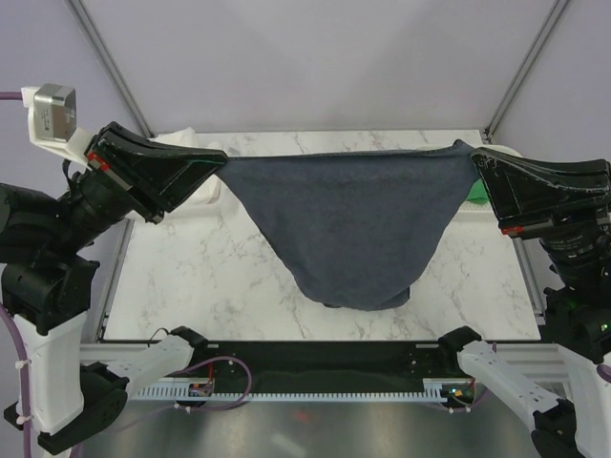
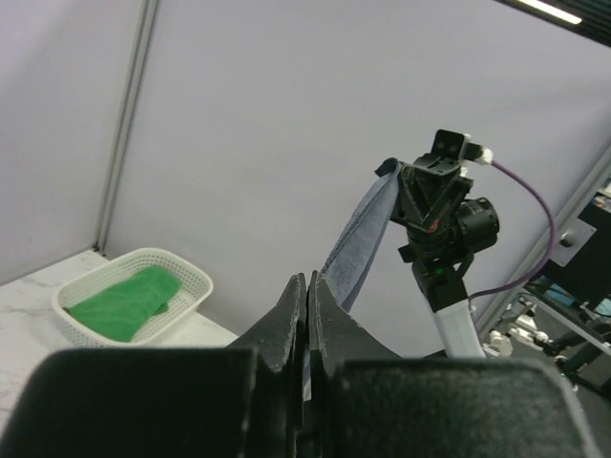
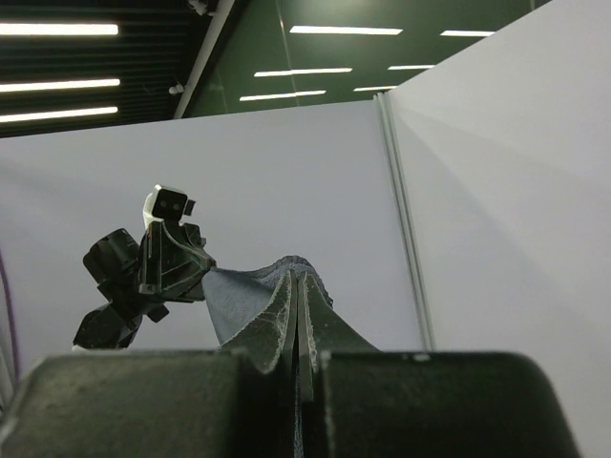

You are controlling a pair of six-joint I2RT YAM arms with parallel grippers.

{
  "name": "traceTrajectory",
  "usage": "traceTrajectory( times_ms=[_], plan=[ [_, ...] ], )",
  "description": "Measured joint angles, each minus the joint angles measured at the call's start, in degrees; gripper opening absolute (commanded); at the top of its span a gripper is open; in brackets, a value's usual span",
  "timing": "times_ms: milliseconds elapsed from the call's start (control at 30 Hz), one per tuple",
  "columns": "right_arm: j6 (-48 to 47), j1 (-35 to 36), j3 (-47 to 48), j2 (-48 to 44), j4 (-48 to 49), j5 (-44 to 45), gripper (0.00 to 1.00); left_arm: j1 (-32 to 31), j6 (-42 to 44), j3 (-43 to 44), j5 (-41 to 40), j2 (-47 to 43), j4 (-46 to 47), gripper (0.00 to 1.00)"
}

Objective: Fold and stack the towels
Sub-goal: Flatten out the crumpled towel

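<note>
The navy-blue towel [image 1: 348, 224] hangs spread in the air above the marble table [image 1: 191, 277]. Its top edge is stretched between both grippers and its lower part sags to a rounded point near the table's front. My left gripper [image 1: 221, 160] is shut on the towel's left corner. My right gripper [image 1: 474, 164] is shut on the right corner. In the left wrist view, the towel [image 2: 368, 224] runs from my shut left gripper [image 2: 307, 279] up to the other arm. In the right wrist view, the cloth [image 3: 239, 291] bunches over my shut right gripper [image 3: 298, 277]. The green towel [image 2: 124, 303] lies in a white basket [image 2: 186, 277].
A sliver of the green towel [image 1: 475, 196] shows at the table's right edge, behind the right gripper. Something pale [image 1: 179, 138] sits at the back left, mostly hidden by the left gripper. Frame posts rise at both back corners. Grey walls surround the table.
</note>
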Motion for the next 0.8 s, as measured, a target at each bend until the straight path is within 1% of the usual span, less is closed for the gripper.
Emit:
traceTrajectory(
  times_ms=[200,400,500,567,633,733,800],
  plan=[
    [4.04,0.0,0.24,-0.2,1.49,-1.53,0.0,0.0,-4.63,3.19,2.34,0.2,1.07,0.02],
    [5.84,-0.37,0.0,-0.46,2.89,-2.29,0.0,0.0,-6.34,1.53,3.23,-0.33,1.86,0.02],
    [4.17,-0.42,-0.17,0.79,3.67,-0.5,0.0,0.02,-5.75,0.87,1.18,0.98,1.64,0.02],
    [1.73,-0.42,0.48,3.41,3.67,2.12,0.0,0.09,-3.43,2.56,-2.23,3.54,0.07,0.02],
    [-1.01,-0.48,2.1,7.58,3.63,4.63,0.0,0.13,-0.39,6.91,-5.7,8.2,-2.38,0.02],
    [-5.7,-0.74,7.04,18.08,3.85,8.13,0.0,0.48,5.49,16.04,-12.68,18.51,-4.55,0.02],
    [-8.0,-0.92,9.88,24.81,4.42,9.53,0.0,1.03,9.38,20.68,-17.29,25.11,-5.25,0.02]
  ],
)
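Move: From the left hand, the bare middle of the table where the towel is headed lies about 22 cm ahead, 16 cm right and 58 below; the white towels in their basket are roughly 35 ahead, 23 left and 54 down. From the right hand, that table middle is some 23 cm ahead, 20 left and 60 down, with the basketed green towel about 34 ahead, 18 right and 57 down. Back first by 2 or 3 cm, then sharply forward together: both hands, high over the table, sling the dark blue towel out some 20 cm towards the far side, staying almost level and closing in on each other slightly. The wrists swing the fingertips round to point more forward, left about 20 degrees counter-clockwise, right about 13 clockwise, while both keep their pinch on its upper corners. ##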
